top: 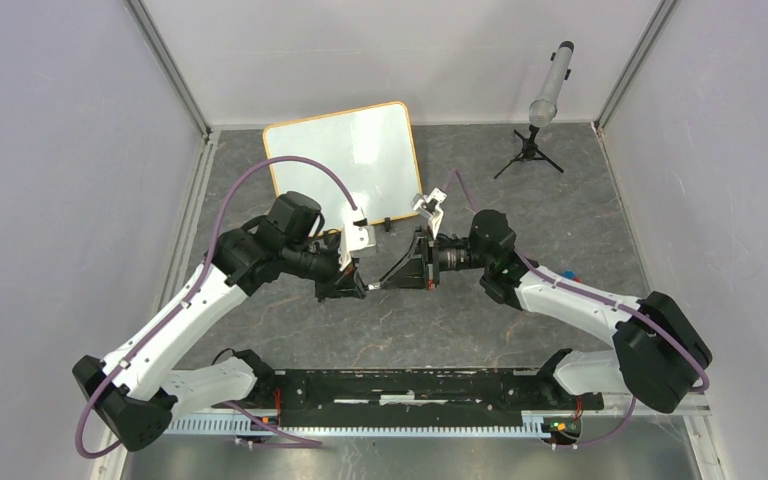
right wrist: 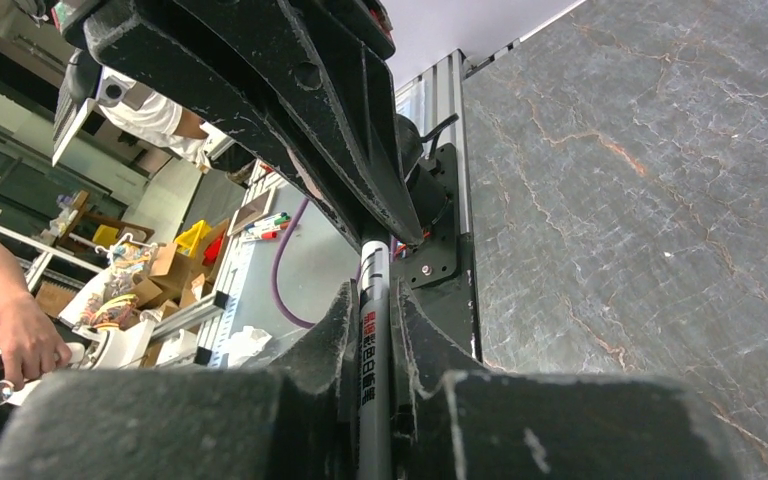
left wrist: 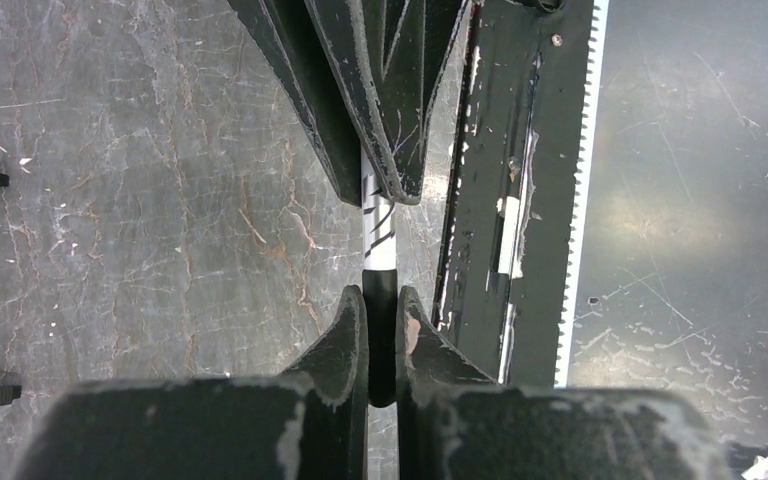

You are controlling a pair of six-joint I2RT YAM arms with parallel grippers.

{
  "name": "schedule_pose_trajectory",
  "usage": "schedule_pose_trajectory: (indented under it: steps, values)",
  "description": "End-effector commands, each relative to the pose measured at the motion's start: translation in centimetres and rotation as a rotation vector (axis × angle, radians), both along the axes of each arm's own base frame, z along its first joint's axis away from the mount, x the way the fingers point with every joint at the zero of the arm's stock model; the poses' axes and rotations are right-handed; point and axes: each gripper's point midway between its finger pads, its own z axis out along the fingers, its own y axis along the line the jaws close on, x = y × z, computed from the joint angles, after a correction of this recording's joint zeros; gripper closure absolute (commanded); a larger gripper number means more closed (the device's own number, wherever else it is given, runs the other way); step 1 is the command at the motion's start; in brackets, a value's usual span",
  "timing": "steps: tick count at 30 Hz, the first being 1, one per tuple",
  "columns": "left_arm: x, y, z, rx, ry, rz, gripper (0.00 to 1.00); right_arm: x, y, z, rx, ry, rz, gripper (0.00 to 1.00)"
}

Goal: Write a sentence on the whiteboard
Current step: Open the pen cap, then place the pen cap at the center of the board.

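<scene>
The whiteboard [top: 340,150] lies at the back of the table, white with an orange-tan frame; no sentence is in view on it. In front of it my two grippers meet tip to tip over the grey tabletop, with a marker [top: 374,285] between them. My left gripper [top: 360,288] [left wrist: 381,295] is shut on the marker's black cap [left wrist: 381,330]. The white barrel [left wrist: 380,225] runs on into the right gripper's fingers [left wrist: 380,120]. My right gripper [top: 390,279] [right wrist: 373,290] is shut on the grey printed barrel [right wrist: 371,350], both fingers against it.
A small black tripod with a grey cylinder [top: 545,100] stands at the back right. Grey walls close in the table on three sides. A black rail [top: 410,385] carries the arm bases along the near edge. A person's hand [right wrist: 20,335] shows outside the cell.
</scene>
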Motion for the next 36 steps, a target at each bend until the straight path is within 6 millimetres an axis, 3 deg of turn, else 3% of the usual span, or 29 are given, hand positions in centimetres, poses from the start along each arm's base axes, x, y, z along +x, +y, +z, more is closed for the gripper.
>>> schedule_pose_trajectory:
  steps: [1, 11, 20, 23, 28, 31, 36]
  values:
    - [0.6, -0.3, 0.8, -0.025, -0.101, -0.038, 0.98, -0.3, 0.4, 2.4, 0.036, -0.091, 0.037, 1.0]
    - [-0.5, 2.7, -1.7, 0.052, -0.113, -0.01, 0.98, 1.9, -2.0, 1.8, -0.033, -0.114, -0.036, 1.0]
    - [-1.0, 4.7, -4.0, 0.109, -0.106, 0.026, 0.98, 4.7, -6.1, 2.4, -0.044, -0.15, -0.141, 1.0]
    - [0.6, 7.3, -6.6, 0.245, -0.126, 0.113, 0.98, 5.3, -7.3, 1.2, -0.094, -0.177, -0.173, 1.0]
    - [2.9, 13.9, -11.8, 0.489, -0.05, 0.222, 0.98, 5.4, -8.9, -1.9, -0.189, -0.218, -0.19, 1.0]
    - [4.6, 17.3, -13.5, 0.525, -0.045, 0.295, 0.98, 5.0, -9.5, -3.6, -0.244, -0.231, -0.181, 1.0]
    - [6.5, 21.4, -15.8, 0.555, -0.024, 0.373, 0.98, 4.5, -10.3, -4.9, -0.291, -0.274, -0.173, 1.0]
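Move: The capped pen bridges both hands: the pen that the left hand must part from its held cap has its middle about 6 cm to that hand's right and 1 cm ahead, at the same height. From the right hand, gripping the barrel, the cap is about 6 cm left and 1 cm back, level in height. The whiteboard's middle lies roughly 40 cm ahead of the left hand, 7 cm left and 23 cm down; its right-hand clip is about 25 cm ahead and 5 cm right. With both grips kept shut, the left on the black cap and the right on the pen barrel, the hands pull apart sideways, the right going some 9 cm right and 5 cm forward, then sinking about 4 cm as its fingers tip a little downwards. The left hand first eases left and down, then swings away faster, about 19 cm left and 15 cm down in all with a little forward late on, its fingers turning steeper towards the table by some 30 degrees and counter-clockwise. ##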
